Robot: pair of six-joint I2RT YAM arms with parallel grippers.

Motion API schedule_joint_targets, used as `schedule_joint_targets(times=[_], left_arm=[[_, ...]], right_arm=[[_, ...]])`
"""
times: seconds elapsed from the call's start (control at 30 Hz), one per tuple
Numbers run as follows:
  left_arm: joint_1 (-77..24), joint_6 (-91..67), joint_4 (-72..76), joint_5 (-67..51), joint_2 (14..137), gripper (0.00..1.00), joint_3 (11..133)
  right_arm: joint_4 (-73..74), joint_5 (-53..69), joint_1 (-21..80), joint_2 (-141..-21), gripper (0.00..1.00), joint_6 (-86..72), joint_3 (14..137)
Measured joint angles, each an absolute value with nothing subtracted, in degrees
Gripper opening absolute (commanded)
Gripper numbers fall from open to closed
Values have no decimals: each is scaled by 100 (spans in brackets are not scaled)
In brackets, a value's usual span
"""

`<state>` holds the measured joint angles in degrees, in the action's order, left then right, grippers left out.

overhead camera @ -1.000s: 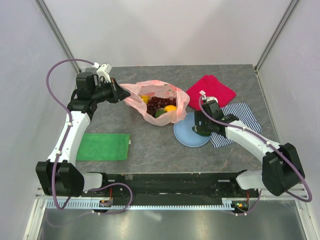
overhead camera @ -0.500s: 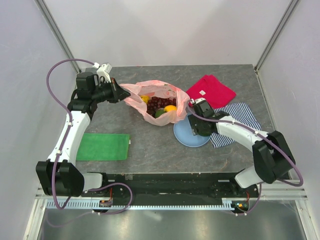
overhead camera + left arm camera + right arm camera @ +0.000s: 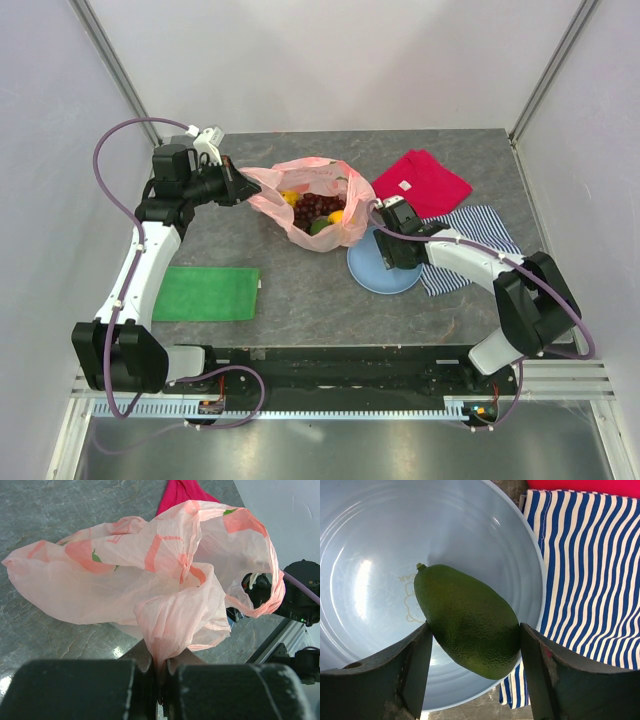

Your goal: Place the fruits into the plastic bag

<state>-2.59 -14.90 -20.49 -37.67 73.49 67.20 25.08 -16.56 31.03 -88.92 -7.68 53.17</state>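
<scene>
The pink plastic bag lies open at the middle of the table. My left gripper is shut on the bag's bunched left edge. Inside the bag lie dark red grapes, a yellow citrus, an orange fruit and a green fruit. A green avocado sits on the light blue plate. My right gripper has both fingers pressed against the avocado's sides. From above, the gripper hides the avocado on the plate.
A red cloth lies at the back right. A blue-and-white striped cloth lies under the plate's right side, also seen beside the plate. A green cloth lies at the front left.
My right wrist has turned and shifted left over the plate, and its jaws have narrowed onto the avocado. The left arm and the bag have stayed still.
</scene>
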Motion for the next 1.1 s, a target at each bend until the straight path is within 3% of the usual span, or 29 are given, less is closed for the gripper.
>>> schedule_joint_targets(times=[0.07, 0.43, 0.87, 1.1], left_arm=[[-259, -1490, -2049, -3767, 7349, 2, 6720], [-259, -1490, -2049, -3767, 7352, 2, 6720], [-259, -1490, -2051, -3769, 7352, 2, 6720], [-259, -1490, -2049, -3774, 7352, 2, 6720]], right_arm=[[2491, -1636, 3103, -8886, 40, -766, 5317], [2499, -1393, 3103, -8409, 34, -832, 5251], [2668, -1354, 2246, -6934, 27, -1441, 5170], [2036, -1192, 2676, -5516, 26, -1719, 5507]])
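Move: The right hand already holds the green fruit low over the plate. The plastic bag's open middle lies about 12 cm ahead and 19 cm to its left, a little higher. The plate's centre is some 4 cm left and 1 cm back, the red cloth about 17 cm ahead and 5 cm right, and the striped cloth 3 cm ahead and 17 cm right. From the left hand, the bag's middle is roughly 14 cm right, 2 cm back and 19 cm below. The right hand lifts the gripped green fruit about 20 cm above the plate, swaying right and back, fingers tilting up. ##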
